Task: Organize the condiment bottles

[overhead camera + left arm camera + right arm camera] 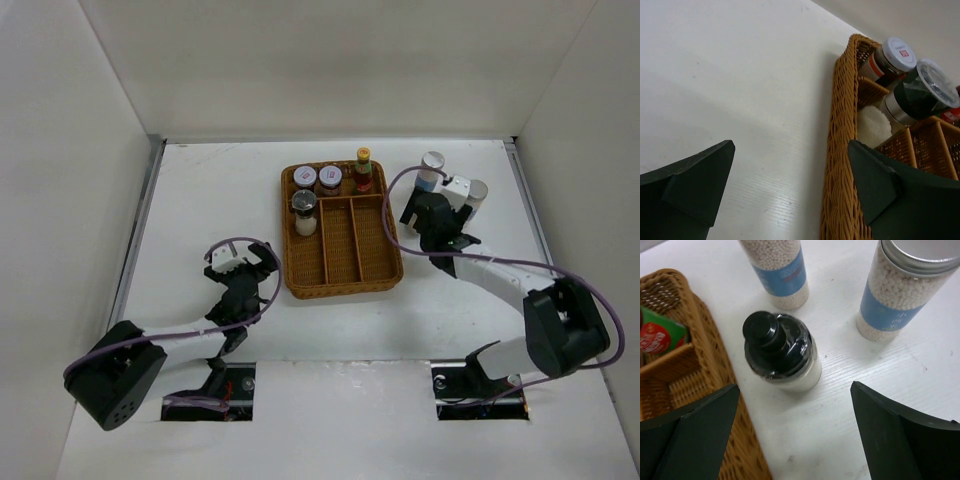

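Observation:
The wicker tray [345, 275] holds two pink-white-lidded jars [305, 177] [330, 177], a yellow-capped dark sauce bottle [363, 170] and a grey-lidded jar [304, 210]. Two silver-capped blue-labelled shakers [432, 168] [476, 195] stand on the table to the right of the tray. My right gripper [795, 435] is open just short of the black-capped white bottle [782, 352], which stands between the tray and the shakers [782, 270] [905, 290]. My left gripper [790, 185] is open and empty beside the tray's left rim [840, 150], its right finger above the rim.
White walls close in the table on the left, back and right. The tray's middle and right long front compartments [350, 240] hold nothing. The right arm's cable [520, 265] loops over the table beside the tray.

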`<action>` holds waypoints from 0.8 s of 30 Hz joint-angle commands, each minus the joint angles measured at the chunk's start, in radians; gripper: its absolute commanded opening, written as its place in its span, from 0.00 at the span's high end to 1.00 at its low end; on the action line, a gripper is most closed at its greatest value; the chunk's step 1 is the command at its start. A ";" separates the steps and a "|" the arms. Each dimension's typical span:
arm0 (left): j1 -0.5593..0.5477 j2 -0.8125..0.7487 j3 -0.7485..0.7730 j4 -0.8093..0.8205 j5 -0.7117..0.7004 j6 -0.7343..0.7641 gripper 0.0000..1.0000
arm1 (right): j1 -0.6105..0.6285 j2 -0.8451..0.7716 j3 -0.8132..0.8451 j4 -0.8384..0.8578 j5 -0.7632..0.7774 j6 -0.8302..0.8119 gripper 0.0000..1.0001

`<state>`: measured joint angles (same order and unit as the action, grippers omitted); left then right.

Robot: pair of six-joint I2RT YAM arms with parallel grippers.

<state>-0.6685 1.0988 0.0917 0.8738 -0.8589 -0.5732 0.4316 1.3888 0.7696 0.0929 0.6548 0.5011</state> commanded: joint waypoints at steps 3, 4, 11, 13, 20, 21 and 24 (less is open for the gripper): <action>-0.004 0.015 -0.010 0.126 0.057 -0.068 0.00 | -0.029 0.085 0.118 0.014 0.020 -0.071 0.00; -0.007 0.006 -0.010 0.120 0.057 -0.068 0.00 | -0.035 0.102 0.129 0.025 0.011 -0.084 0.00; -0.010 0.033 -0.003 0.117 0.055 -0.070 0.00 | -0.081 0.210 0.198 0.041 -0.033 -0.102 0.02; -0.009 0.042 -0.001 0.119 0.055 -0.071 0.00 | -0.089 0.228 0.201 0.044 -0.055 -0.098 0.10; 0.001 0.067 0.006 0.125 0.064 -0.074 0.00 | -0.083 0.121 0.145 0.080 -0.015 -0.096 0.51; 0.001 0.067 0.006 0.126 0.067 -0.074 0.00 | -0.077 0.089 0.139 0.079 -0.005 -0.101 0.52; 0.001 0.065 0.008 0.126 0.067 -0.076 0.00 | -0.011 -0.043 0.119 0.070 0.043 -0.148 0.52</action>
<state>-0.6743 1.1664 0.0887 0.9405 -0.7998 -0.6338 0.3672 1.5059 0.8722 0.0727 0.6231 0.3939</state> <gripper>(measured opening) 0.997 0.689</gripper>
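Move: The black-capped condiment bottle stands about 5 cm ahead of my open right hand, practically in line with it, its middle some 7 cm lower. Beyond it, one blue-labelled jar is about 13 cm ahead and 2 cm right of my hand; the other jar is 8 cm ahead and 10 cm right, and the basket's middle is 5 cm ahead and 16 cm left. From my left hand the bottle lies some 38 cm right, 10 cm ahead and 5 cm lower. With fingers wide open I slide my right hand forward about 5 cm, drifting slightly right and sinking some 2 cm, until they straddle the black-capped bottle. There I close them about a third and pinch its black upper part from both sides. Keeping that grip, I then draw back about 2 cm and rise about 1.5 cm. ##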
